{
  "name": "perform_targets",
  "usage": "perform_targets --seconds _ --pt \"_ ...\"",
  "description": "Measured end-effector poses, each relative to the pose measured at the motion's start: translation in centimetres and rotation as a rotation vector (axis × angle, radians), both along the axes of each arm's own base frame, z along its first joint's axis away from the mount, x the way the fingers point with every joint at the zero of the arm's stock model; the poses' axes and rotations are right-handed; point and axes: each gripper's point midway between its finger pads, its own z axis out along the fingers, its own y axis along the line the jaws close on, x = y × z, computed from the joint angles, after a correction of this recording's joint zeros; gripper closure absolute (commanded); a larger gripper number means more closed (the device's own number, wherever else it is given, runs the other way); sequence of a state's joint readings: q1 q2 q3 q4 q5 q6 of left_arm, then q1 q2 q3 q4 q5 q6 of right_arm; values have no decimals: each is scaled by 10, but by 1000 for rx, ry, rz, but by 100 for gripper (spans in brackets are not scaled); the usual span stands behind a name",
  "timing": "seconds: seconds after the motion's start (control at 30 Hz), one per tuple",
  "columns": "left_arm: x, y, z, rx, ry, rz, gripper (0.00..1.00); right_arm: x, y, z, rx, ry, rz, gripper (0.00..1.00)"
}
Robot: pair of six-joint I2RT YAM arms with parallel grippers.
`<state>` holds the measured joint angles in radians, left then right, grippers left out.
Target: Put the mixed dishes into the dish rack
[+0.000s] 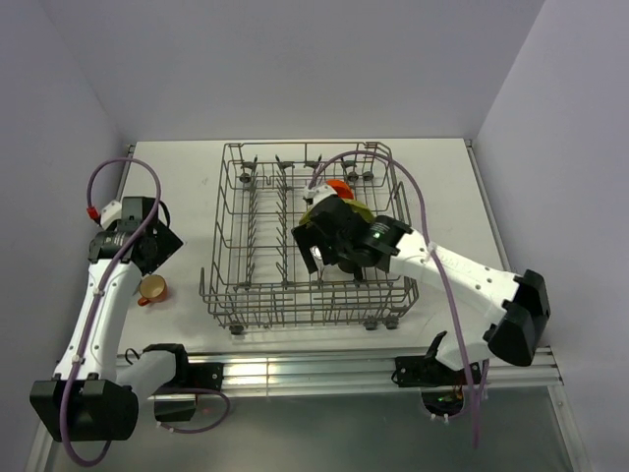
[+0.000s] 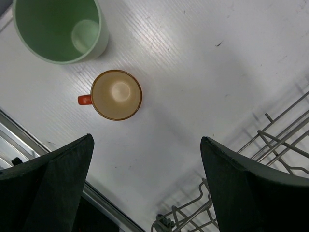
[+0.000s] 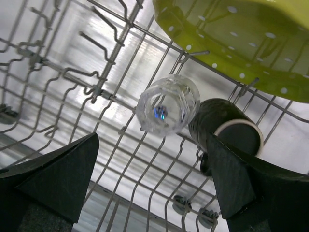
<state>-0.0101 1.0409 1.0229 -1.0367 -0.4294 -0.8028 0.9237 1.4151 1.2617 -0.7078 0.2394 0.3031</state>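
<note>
The dish rack (image 1: pixel 246 236), a grey wire basket, stands mid-table. Inside it are an orange bowl (image 1: pixel 339 187) and a yellow-green plate (image 1: pixel 362 209). My right gripper (image 1: pixel 319 258) hovers open over the rack's right half. Below it in the right wrist view, a clear glass (image 3: pixel 167 104) and a dark brown mug (image 3: pixel 227 128) rest on the rack wires (image 3: pixel 72 77), under the dotted plate (image 3: pixel 241 38); nothing is between the fingers (image 3: pixel 58 174). My left gripper (image 2: pixel 147 159) hangs open above the table, left of the rack. A small orange cup (image 2: pixel 116 94) and a pale green cup (image 2: pixel 58 29) stand beyond its fingertips.
The rack's near left corner with a wheel (image 2: pixel 166 222) shows beside the left gripper. A metal rail (image 1: pixel 295 372) runs along the table's near edge. Grey walls close in the table at the back and sides. The orange cup (image 1: pixel 152 288) stands beside the left arm.
</note>
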Motion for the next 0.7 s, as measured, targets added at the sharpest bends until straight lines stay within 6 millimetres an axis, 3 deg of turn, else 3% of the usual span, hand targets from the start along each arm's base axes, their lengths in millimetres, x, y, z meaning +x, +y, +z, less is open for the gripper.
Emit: perform_targets --seconds 0.17,0.3,0.7 --pt "-7 -3 -11 -57 -22 18 3 -11 -10 39 93 -64 -6 0" --pt "-11 -16 -31 -146 -2 48 1 -16 -17 60 147 -100 -11 0" --pt "-23 -29 -82 -266 69 212 1 -17 -20 79 156 -121 -10 0"
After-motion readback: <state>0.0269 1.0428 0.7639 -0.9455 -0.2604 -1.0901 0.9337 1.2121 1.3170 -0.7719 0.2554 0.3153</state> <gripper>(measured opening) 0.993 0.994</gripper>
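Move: The small tan mug stands about 5 cm to the left of the left hand, straight level with it fore and aft, some 12 cm down. The green cup is about 9 cm farther left and 3 cm farther out than the mug; the rack's left corner lies 9 cm right of the hand, 1 cm back. From the right hand, the mug is about 37 cm left, 1 cm back; the glass just released sits 8 cm below, 3 cm ahead. Down towards the small tan mug comes the left hand, sinking about 8 cm beside its right side while easing a few centimetres right and back; its left side dips some 15 degrees, it turns slightly counter-clockwise, and its fingers stay wide open. The right hand, already clear of the glass, climbs another 8 cm, drifting a little right and back, still open. ##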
